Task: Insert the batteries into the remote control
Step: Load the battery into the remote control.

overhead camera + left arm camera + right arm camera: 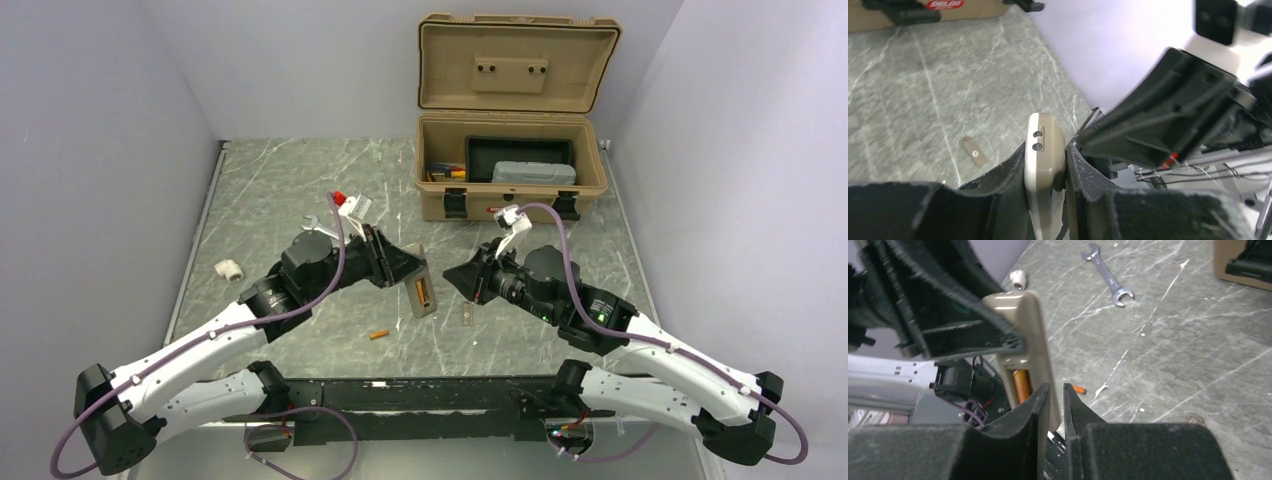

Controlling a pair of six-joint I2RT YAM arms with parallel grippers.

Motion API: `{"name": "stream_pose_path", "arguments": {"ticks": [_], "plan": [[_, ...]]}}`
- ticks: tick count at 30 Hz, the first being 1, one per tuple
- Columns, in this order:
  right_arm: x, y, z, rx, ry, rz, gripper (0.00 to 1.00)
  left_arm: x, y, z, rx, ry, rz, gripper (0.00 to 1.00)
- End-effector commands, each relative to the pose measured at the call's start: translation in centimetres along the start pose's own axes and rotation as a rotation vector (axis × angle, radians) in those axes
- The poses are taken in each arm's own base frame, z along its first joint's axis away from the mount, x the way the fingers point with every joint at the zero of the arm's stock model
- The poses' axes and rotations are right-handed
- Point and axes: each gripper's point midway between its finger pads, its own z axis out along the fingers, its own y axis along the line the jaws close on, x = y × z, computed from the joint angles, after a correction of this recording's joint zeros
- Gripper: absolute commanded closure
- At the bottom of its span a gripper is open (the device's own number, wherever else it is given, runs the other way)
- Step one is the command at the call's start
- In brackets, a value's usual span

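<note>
My left gripper [405, 275] [1045, 155] is shut on the remote control [418, 290] [1044, 145], holding the tan bar above the table with its open battery bay facing the right arm. One orange battery [423, 292] [1021, 384] sits in the bay. A second battery [378, 334] [1078, 389] lies loose on the table below the remote. My right gripper [455, 275] [1057, 387] hovers just beside the remote's lower end. Its jaws stand a narrow slit apart with nothing between them.
The bay's tan cover [467, 318] [974, 151] lies flat on the table under the right gripper. A silver wrench [318, 222] [1108, 276] and a white fitting [229, 269] [1018, 278] lie to the left. An open tan toolbox [510, 195] stands at the back.
</note>
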Motion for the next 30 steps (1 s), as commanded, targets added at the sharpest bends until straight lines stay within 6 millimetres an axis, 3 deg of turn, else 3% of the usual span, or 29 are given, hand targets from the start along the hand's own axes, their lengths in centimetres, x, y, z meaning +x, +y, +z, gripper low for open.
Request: {"name": "stream_pose_path", "arguments": {"ticks": [1,7,14,20,30], "plan": [[-2.0,3.4,-1.1,-0.145,-0.032,-0.054,0.77,-1.4,1.1,0.4,-0.149,-0.013,-0.095,1.0],[-1.2,5.2,-0.4,-0.198,0.035,-0.078,0.61,-1.0,1.8,1.1,-0.205,0.018,-0.156,1.0],[0.1,6.4,0.9,-0.23,0.075,-0.046,0.54,-0.9,1.7,1.4,-0.203,0.03,-0.165,1.0],[1.7,5.7,2.2,-0.179,0.14,-0.031,0.53,-1.0,1.4,1.5,-0.189,0.033,-0.168,1.0],[2.0,3.6,2.9,-0.059,0.137,-0.028,0.53,-1.1,1.3,1.4,-0.183,0.026,-0.168,1.0]]}}
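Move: The remote's battery compartment, one battery already in it, lies roughly 5 cm to the right hand's left, 4 cm back and 2 cm lower. The left hand grips the remote's other end; from it the compartment is about 5 cm back, 1 cm to its right and 3 cm below. On the table, some 25 cm below the right hand, lie the battery cover, about 8 cm ahead and 5 cm to its right, and the loose battery, about 5 cm ahead and 15 cm to its left. Open the right gripper from nearly shut to about half wide while carrying it some 5 cm left to the battery compartment, drawing back and rising slightly first, then sinking and easing a little forward, with a 10-degree counter-clockwise turn. Meanwhile lower the left hand about 3.5 cm and 2 cm forward, tipping it down some 15 degrees; keep its hold on the remote. ##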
